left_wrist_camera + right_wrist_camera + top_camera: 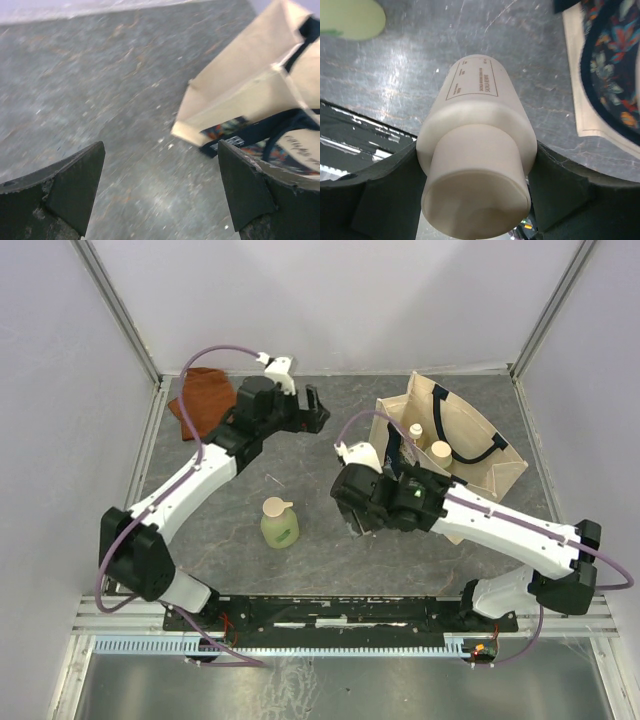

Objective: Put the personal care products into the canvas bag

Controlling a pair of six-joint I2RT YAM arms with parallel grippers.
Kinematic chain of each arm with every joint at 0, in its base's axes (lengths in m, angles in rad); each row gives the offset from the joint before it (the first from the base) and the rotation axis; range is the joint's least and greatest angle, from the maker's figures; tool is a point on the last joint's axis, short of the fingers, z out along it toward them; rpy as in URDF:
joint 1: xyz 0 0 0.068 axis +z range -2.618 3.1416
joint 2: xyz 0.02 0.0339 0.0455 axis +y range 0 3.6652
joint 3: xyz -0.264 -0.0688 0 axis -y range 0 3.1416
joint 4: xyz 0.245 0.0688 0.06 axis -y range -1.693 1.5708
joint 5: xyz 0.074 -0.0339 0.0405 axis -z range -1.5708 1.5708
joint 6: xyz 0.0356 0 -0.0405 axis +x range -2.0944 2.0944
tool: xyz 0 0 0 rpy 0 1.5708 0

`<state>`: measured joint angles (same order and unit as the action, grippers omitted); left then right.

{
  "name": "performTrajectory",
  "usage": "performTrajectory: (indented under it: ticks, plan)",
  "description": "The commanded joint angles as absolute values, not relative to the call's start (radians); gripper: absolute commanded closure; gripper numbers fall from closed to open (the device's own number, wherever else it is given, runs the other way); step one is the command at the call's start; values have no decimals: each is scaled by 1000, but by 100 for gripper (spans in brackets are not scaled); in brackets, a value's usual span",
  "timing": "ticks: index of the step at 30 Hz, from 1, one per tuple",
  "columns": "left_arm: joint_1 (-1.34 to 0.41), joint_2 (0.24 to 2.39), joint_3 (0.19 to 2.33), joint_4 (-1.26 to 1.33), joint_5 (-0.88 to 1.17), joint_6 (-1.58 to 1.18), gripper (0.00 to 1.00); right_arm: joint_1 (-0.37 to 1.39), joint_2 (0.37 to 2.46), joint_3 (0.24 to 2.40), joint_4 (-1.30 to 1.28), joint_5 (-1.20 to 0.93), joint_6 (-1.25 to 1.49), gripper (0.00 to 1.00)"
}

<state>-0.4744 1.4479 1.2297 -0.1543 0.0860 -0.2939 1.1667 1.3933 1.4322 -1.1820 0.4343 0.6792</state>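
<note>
A cream-white bottle [477,115] with a round cap is clamped at its shoulder between my right gripper's [476,172] pads, above the table. In the top view the right gripper [353,512] hangs left of the canvas bag [505,468], and its body hides the bottle. The bag stands open at the back right with navy handles; two cream caps [416,430] [441,451] show in its mouth. A pale green bottle [279,524] with a cream spout cap stands on the table at front centre. My left gripper [318,410] [160,185] hovers open and empty left of the bag [240,95].
A rust-brown folded cloth [203,400] lies in the back left corner behind the left arm. Grey walls and metal frame posts enclose the table. The bag's printed side [615,60] and the green bottle [350,17] lie either side of the held bottle.
</note>
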Motion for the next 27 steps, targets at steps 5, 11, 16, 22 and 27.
performTrajectory:
  ticks: [5, 11, 16, 22, 27]
  plan:
    - [-587, 1612, 1465, 79, 193, -303, 0, 1122, 1350, 1701, -1354, 643, 673, 100]
    - [-643, 1748, 1614, 72, 198, -288, 0, 1107, 1306, 1751, -1451, 700, 721, 100]
    - [-683, 1827, 1690, 67, 216, -269, 0, 1105, 1270, 1763, -1507, 733, 764, 100]
    - [-743, 1893, 1754, -16, 139, -180, 0, 1105, 1253, 1800, -1548, 752, 778, 100]
    - [-762, 1939, 1758, -72, 69, -129, 12, 1105, 1264, 1866, -1563, 790, 761, 100]
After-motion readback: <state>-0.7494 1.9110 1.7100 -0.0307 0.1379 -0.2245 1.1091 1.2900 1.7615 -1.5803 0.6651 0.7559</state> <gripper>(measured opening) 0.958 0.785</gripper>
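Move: The bag's left top corner is about 19 cm to the left gripper's right, 3 cm ahead and 7 cm below. The small clear bottle inside the bag is some 22 cm right of that gripper, 3 cm back and 15 below. From the right gripper, already holding the white bottle, the bag's middle lies about 17 cm ahead, 20 cm right and 10 below; the green pump bottle stands 20 cm left, 3 ahead and 13 below. Swing the left gripper about 19 cm right to the bag's left top corner, arching up 6 cm and then sinking 4, yawing some 20 degrees clockwise, fingers kept open around the rim's line. Meanwhile keep the white bottle gripped in the right hand and carry it up about 10 cm and 9 cm right towards the bag, the wrist turning slightly clockwise and tipping up. ##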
